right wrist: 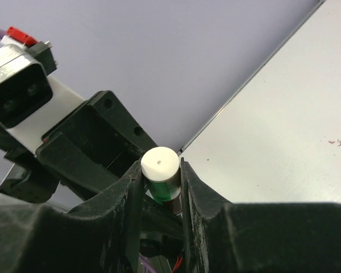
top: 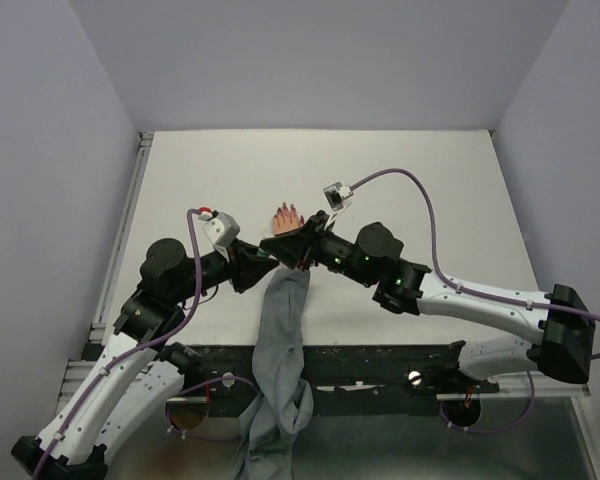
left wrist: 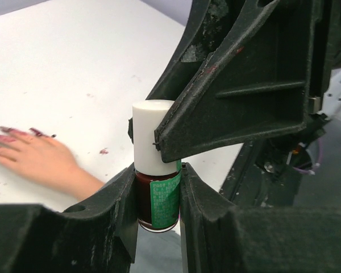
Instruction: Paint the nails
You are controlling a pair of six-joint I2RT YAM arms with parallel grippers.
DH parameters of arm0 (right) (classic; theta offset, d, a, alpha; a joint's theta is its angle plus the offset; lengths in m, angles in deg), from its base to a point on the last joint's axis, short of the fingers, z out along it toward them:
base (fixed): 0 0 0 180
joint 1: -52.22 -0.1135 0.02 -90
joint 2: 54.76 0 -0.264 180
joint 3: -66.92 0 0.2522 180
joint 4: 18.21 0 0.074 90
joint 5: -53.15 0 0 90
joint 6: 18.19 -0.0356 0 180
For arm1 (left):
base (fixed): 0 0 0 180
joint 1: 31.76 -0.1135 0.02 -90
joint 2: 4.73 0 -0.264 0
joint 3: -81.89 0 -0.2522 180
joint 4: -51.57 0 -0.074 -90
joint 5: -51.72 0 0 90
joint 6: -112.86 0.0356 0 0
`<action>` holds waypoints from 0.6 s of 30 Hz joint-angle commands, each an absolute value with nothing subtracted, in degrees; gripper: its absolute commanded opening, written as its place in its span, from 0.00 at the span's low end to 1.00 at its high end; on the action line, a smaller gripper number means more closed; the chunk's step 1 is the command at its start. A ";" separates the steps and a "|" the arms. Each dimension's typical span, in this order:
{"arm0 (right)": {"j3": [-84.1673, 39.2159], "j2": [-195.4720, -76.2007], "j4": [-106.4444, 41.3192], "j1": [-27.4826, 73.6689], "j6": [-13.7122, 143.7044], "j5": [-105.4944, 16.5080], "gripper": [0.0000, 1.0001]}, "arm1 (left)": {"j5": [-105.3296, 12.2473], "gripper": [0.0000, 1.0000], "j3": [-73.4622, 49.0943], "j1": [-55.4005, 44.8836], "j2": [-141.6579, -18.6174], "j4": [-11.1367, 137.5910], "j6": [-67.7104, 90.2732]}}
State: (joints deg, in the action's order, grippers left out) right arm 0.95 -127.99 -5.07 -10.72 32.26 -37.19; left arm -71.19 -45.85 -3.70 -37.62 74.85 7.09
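A small bottle (left wrist: 158,199) of dark red polish with a green label stands upright between the pads of my left gripper (left wrist: 157,179), which is shut on its glass body. Its white cap (right wrist: 160,163) is pinched from the side by my right gripper (right wrist: 159,173), whose jaws press on both sides of the cap. The peach mannequin hand (left wrist: 42,156) lies flat on the white table to the right of the bottle, its dark red-purple nails (left wrist: 5,134) pointing away. From above, both grippers meet just below the hand (top: 285,217), hiding the bottle.
The grey sleeve (top: 280,330) trails from the hand over the table's near edge. Small red polish stains (left wrist: 103,151) mark the table beside the hand. A metal rail (top: 120,240) borders the table on the left; purple walls enclose it.
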 commanded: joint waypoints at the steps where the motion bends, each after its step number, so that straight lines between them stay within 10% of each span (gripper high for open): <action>1: -0.98 -131.04 -7.27 -11.59 26.47 -32.29 0.01 | -54.39 0.00 -42.78 -2.15 -37.07 78.07 12.31; 18: -6.69 -143.17 -6.74 -14.05 15.21 -25.25 0.01 | -25.10 0.00 -38.48 9.90 -45.33 88.88 15.74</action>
State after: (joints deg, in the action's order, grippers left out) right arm -4.16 -141.04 -5.31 -11.31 18.67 -24.84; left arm -33.13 -41.11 8.78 -43.93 89.69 14.68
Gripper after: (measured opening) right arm 0.358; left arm 0.375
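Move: The left fingers hold the polish bottle by its body, and the right fingers grip its white cap about 3 cm above the left hand's pads. From the left hand, the model hand lies on the table some 20 cm ahead, 6 cm right and 22 cm below; from the right hand, about 20 ahead, 6 right and 25 below. Red paint spots lie roughly 18 cm ahead and 9 left of the left hand, at table height. Forward, down and to the left, both hands carry the capped bottle together, about 5 cm forward and 5 cm down with a little less leftward, nearing the model hand's height. The left wrist swings counter-clockwise and rolls its left side up, some 30 degrees in all, while the right tips about 15 degrees down and turns slightly clockwise; both grips keep closed on the body and cap. ##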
